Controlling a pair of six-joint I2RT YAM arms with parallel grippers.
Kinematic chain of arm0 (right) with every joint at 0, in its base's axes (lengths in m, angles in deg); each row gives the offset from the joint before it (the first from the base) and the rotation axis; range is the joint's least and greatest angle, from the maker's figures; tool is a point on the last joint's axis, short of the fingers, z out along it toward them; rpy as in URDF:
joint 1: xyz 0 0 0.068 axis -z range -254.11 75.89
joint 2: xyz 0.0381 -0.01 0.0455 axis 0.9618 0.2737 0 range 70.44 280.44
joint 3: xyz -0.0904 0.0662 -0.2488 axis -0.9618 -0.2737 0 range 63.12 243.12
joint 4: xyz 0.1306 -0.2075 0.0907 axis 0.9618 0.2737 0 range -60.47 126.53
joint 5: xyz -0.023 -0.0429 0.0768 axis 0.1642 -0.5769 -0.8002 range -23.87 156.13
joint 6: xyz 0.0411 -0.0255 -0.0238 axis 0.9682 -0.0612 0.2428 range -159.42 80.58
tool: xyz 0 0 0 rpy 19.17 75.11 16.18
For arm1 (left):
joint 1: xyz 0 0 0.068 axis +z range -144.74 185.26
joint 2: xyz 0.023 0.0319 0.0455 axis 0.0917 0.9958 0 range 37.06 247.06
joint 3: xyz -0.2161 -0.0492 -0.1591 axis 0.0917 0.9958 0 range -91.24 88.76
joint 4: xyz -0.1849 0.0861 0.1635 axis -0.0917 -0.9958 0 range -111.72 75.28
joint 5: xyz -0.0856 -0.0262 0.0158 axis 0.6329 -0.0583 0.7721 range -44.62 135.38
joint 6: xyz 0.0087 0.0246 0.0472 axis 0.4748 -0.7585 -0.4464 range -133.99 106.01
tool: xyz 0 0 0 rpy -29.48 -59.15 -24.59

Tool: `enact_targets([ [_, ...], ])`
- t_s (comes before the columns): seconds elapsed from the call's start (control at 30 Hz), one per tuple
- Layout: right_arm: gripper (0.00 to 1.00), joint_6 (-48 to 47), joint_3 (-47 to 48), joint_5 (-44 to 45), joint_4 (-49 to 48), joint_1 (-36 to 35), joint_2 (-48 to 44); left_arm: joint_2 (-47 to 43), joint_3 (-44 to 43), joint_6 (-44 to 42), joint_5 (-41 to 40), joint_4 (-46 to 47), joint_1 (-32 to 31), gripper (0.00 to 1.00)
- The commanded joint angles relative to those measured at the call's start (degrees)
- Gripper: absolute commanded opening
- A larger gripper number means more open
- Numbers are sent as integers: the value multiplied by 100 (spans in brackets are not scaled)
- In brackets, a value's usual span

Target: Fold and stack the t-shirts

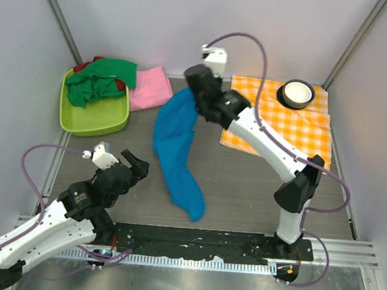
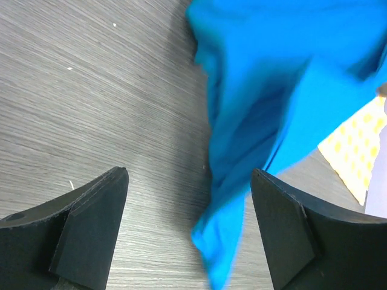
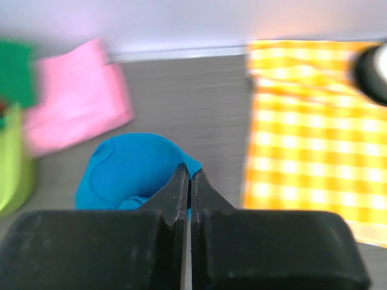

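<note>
A bright blue t-shirt (image 1: 176, 147) lies stretched from the back middle of the table toward the front. My right gripper (image 1: 199, 99) is shut on its far end, the blue cloth (image 3: 136, 169) pinched between its fingertips (image 3: 181, 175). My left gripper (image 1: 136, 164) stands open at the shirt's near left side, and the shirt's lower tip (image 2: 224, 241) lies on the table to the right of its fingers (image 2: 91, 211). A pink t-shirt (image 1: 151, 87) lies folded at the back. A green t-shirt (image 1: 99, 79) is heaped over a red one (image 1: 82, 65) in the basin.
A lime green basin (image 1: 90, 119) stands at the back left. An orange-and-white checked cloth (image 1: 287, 123) lies at the back right with a black-rimmed white bowl (image 1: 297, 93) on it. Grey walls and metal posts ring the table.
</note>
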Motion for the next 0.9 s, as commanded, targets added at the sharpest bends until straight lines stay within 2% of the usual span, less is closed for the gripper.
enact_targets([
  [0.0,1,66,118,897,534,892,-376,258,-17,-272,385,686,-1,86],
  [0.1,1,5,-390,1257,598,1043,-989,381,62,-342,500,828,-1,86],
  [0.23,1,-30,-1558,1003,263,1052,-1755,408,107,-430,351,933,-1,86],
  [0.43,1,338,-2174,274,589,1026,-2090,767,71,-501,403,1232,-1,86],
  [0.57,1,374,-2483,133,640,955,-2275,1382,54,-544,464,1766,-1,86],
  [0.6,1,444,-2527,150,702,877,-2319,1784,-25,-597,473,1830,-1,86],
  [0.67,1,392,-2668,413,921,579,-2564,2164,-453,-790,543,1892,-1,86],
  [0.73,1,584,-2834,1095,1202,-184,-2837,2551,-745,-965,693,1883,-1,86],
  [0.8,1,1108,-3054,1319,1554,-991,-3458,2465,-869,-958,702,1918,-1,86],
  [0.87,1,1488,-3554,1197,1808,-1294,-3935,2254,-747,-984,632,2075,-1,86],
])
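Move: From the right hand, which already holds the blue t-shirt, the bare middle of the table is about 13 cm back and some 31 below. The yellow checked cloth lies roughly 26 cm right and 2 ahead, the pink t-shirt 17 left and 9 ahead, both about 30 below. From the open left hand, the middle of the hanging blue t-shirt is about 7 cm ahead and 13 right, nearly level. Right hand swings the pinched blue t-shirt 15 cm right, then back 15 cm; open left moves right towards it. ##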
